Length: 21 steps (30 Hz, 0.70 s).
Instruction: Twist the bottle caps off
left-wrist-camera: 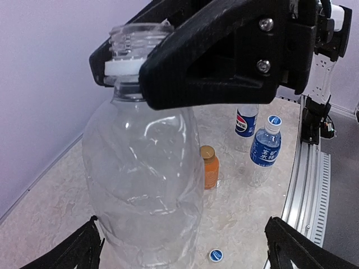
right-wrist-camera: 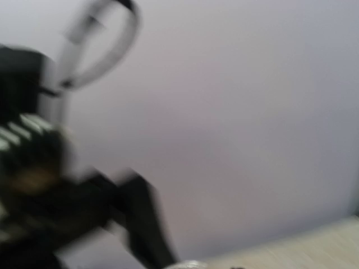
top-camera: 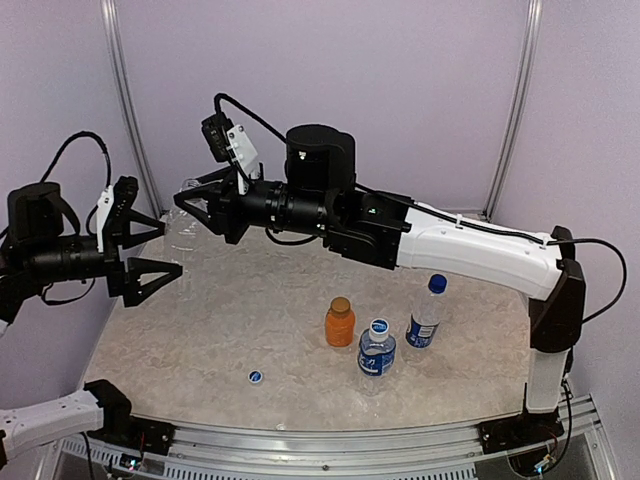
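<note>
My right gripper [top-camera: 197, 205] is shut on the neck of a clear unlabelled bottle [top-camera: 183, 228], holding it in the air at the back left. In the left wrist view its black fingers [left-wrist-camera: 207, 61] clamp the neck at the white ring, and the threaded mouth [left-wrist-camera: 132, 38] has no cap. My left gripper [top-camera: 143, 245] stands open, its fingertips [left-wrist-camera: 76, 255] wide apart on either side of the bottle's lower body [left-wrist-camera: 146, 185]. A loose blue cap [top-camera: 256, 377] [left-wrist-camera: 215, 255] lies on the table. The right wrist view is blurred.
Three capped bottles stand right of centre: a short orange one with a golden-brown cap [top-camera: 340, 322] [left-wrist-camera: 209, 166], a blue-labelled one [top-camera: 377, 350] [left-wrist-camera: 265, 148] and another with a plain blue cap [top-camera: 425, 312] [left-wrist-camera: 245, 120]. A metal rail [top-camera: 330, 437] runs along the table's near edge.
</note>
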{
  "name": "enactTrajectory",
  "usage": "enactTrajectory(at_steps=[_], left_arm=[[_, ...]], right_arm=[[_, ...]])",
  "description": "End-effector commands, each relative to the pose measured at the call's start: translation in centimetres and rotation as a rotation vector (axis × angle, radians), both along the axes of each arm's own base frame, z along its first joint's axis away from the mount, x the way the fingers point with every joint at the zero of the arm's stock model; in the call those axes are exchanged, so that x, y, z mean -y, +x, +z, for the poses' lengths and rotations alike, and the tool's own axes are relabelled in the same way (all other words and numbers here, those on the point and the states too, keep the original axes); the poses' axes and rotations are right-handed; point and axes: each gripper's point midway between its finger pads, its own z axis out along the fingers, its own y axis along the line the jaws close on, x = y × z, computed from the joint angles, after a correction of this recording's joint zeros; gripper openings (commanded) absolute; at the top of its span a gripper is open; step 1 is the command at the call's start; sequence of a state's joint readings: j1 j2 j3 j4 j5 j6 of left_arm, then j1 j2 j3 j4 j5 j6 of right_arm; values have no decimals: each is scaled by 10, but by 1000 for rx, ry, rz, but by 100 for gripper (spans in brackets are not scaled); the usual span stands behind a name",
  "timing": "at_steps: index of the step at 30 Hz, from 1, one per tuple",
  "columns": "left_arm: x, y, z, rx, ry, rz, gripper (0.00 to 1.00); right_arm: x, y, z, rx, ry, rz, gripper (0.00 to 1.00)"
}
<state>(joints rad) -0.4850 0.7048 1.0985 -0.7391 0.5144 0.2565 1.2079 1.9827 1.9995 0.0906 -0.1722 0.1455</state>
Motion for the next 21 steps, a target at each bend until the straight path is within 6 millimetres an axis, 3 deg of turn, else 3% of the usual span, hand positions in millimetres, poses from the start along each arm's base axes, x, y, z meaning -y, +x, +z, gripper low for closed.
enactTrajectory(at_steps=[1,4,7,10,14,17,21], left_arm=[[-4,9,3,12,-20,55,99],[-8,14,9,8,-48,94,99],[-15,24,10,-15,-87,159,99],[-34,46,1,-67,-156,306,99],[-75,73,-30,-124,-232,553,99],[-106,80,-55,-171,-287,699,99],[-125,76,-77,-222,-361,769,99]], right_arm=[[59,58,8,55,-119,-296,0],[123,110,4,105,-222,-546,0],[212,170,-11,91,-286,-792,0],[309,214,-26,53,-285,-974,0],[405,239,-63,-6,-295,-1117,0],[449,249,-107,-78,-305,-1150,0],[482,250,-162,-123,-353,-1193,0]])
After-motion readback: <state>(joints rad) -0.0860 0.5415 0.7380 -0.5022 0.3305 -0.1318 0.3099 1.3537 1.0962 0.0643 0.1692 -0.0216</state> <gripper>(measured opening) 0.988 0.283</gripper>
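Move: The right hand already grips the clear bottle by its neck, the bottle's middle about 10 cm below it; the table's far right corner lies some 55 cm ahead, 74 cm right and 45 cm down. Also below are the loose cap, 7 cm back; the orange bottle, 1 cm ahead and 21 cm right; and the blue-capped bottle, 2 cm ahead and 42 cm right. From the left hand that corner is about 57 cm ahead, 78 cm right. Right hand sweeps the held bottle some 45 cm right, 25 forward; open left hand swings left and forward. ##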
